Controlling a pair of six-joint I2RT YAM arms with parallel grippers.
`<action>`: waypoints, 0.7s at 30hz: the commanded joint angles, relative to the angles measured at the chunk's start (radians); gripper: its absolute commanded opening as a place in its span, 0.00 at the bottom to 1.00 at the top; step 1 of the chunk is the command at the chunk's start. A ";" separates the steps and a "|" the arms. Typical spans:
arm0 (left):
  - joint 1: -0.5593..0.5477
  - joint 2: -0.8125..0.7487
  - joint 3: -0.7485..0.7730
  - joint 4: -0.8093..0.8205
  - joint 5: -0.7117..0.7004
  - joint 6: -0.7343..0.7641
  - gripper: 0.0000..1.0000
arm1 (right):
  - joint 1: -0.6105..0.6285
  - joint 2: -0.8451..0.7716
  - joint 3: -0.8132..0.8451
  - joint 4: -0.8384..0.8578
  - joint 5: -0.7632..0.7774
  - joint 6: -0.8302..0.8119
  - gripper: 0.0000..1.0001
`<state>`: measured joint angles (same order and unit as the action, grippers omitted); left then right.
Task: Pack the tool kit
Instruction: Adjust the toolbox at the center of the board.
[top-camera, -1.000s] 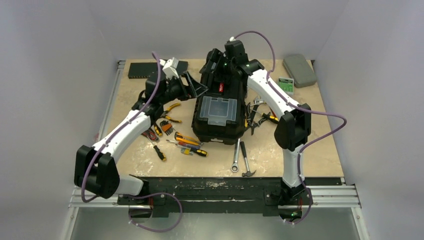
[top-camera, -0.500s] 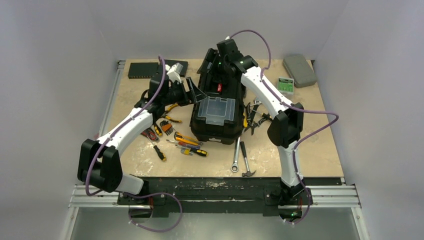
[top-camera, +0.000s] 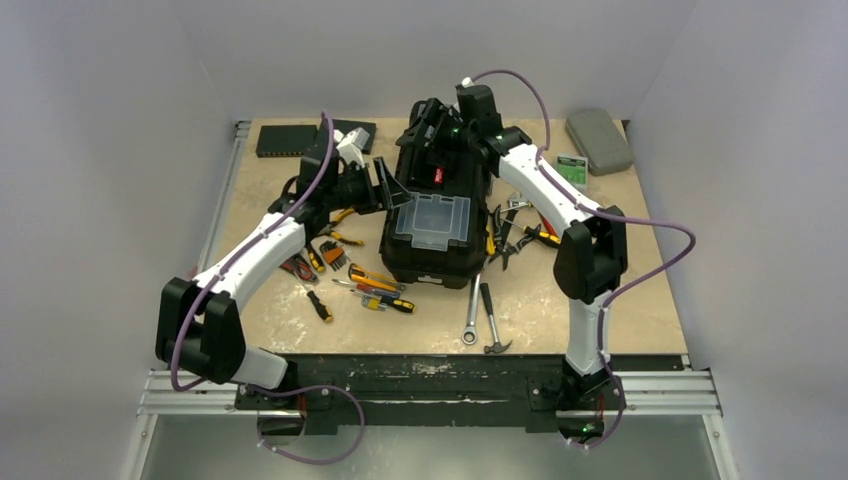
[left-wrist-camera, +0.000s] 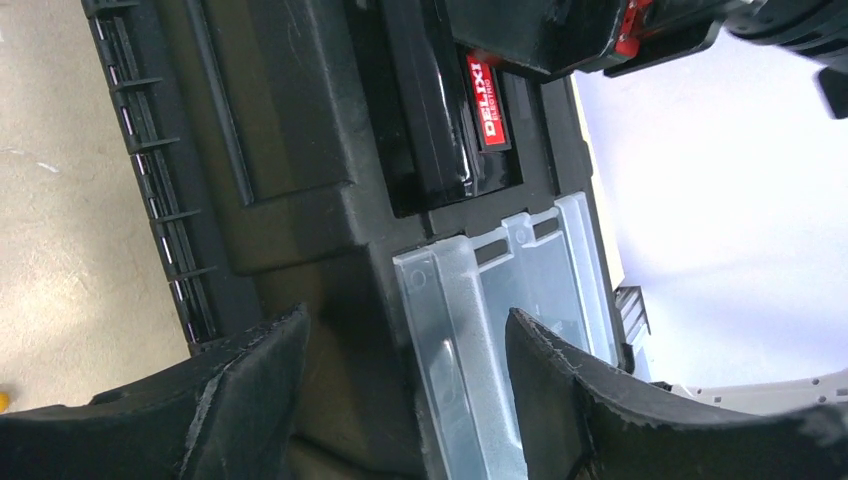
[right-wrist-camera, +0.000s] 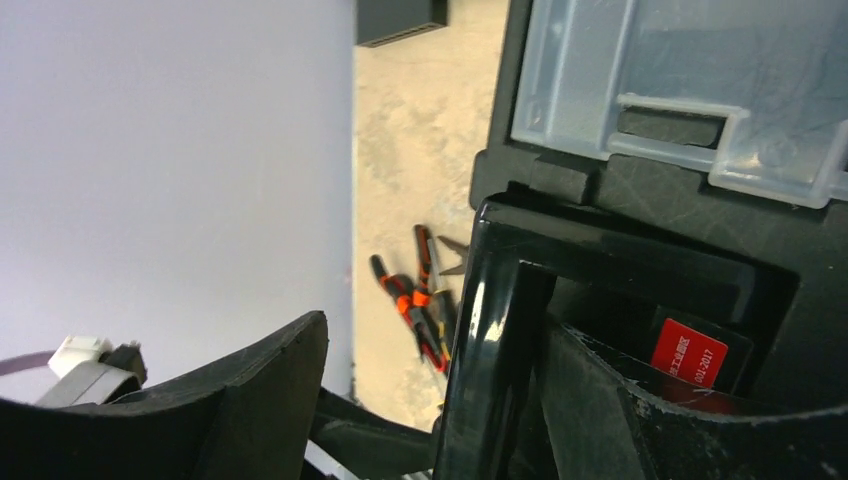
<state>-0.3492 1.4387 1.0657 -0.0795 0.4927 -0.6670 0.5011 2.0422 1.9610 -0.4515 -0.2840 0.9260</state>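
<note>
The black toolbox (top-camera: 440, 215) stands mid-table with a clear lid (top-camera: 434, 220) on its near compartment. My left gripper (top-camera: 392, 190) is open at the box's left side. In the left wrist view that gripper (left-wrist-camera: 407, 318) straddles the left edge of the clear lid (left-wrist-camera: 520, 300), below the red-labelled handle (left-wrist-camera: 430, 120). My right gripper (top-camera: 440, 135) is open over the box's far end. Its wrist view shows that gripper (right-wrist-camera: 432, 330) around the glossy handle bar (right-wrist-camera: 490, 330), one finger (right-wrist-camera: 600, 400) in the recess. Screwdrivers (top-camera: 377, 282), pliers (top-camera: 515, 235), a wrench (top-camera: 470, 325) and a hammer (top-camera: 490, 322) lie on the table.
A flat grey case (top-camera: 600, 140) and a green packet (top-camera: 572, 168) lie at the back right. A flat black box (top-camera: 285, 140) sits at the back left. More pliers and bits (top-camera: 315, 258) lie under the left forearm.
My left gripper has come down onto the toolbox's left edge and narrowed a little. The right gripper swung left, then back, over the handle end.
</note>
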 joint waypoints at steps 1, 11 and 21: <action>0.001 -0.086 0.072 -0.085 -0.025 0.065 0.69 | -0.023 -0.085 -0.175 0.331 -0.222 0.081 0.73; 0.002 -0.106 0.220 -0.191 -0.074 0.085 0.69 | -0.092 -0.146 -0.389 0.721 -0.404 0.257 0.71; 0.039 -0.023 0.346 -0.171 -0.119 -0.043 0.73 | -0.146 -0.200 -0.535 0.944 -0.488 0.317 0.68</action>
<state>-0.3302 1.3746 1.3411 -0.2649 0.4103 -0.6437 0.3752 1.9049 1.4864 0.2905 -0.6556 1.1797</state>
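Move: Beside the right hand's open fingers stands the toolbox handle, its middle about 4 cm back and a couple of centimetres lower. From that hand, the near clear lid is about 18 cm back and the far clear lid about 3 cm ahead, both roughly 1 cm to the right and 5 cm down. The left hand, at the toolbox's left upper edge, has the handle some 6 cm ahead and 7 cm right at about its own height, and the near lid about 5 cm back, 7 cm right and 1 cm down. Tipping its fingertips up by some 25 degrees, the right hand draws the handle up with a finger still hooked at its side, rising 3 cm while easing right and a little back, gripper wide open. The left hand backs off slightly, then climbs about 11 cm clear of the toolbox's left edge, drifting forward late and lifting its open fingertips slightly. ##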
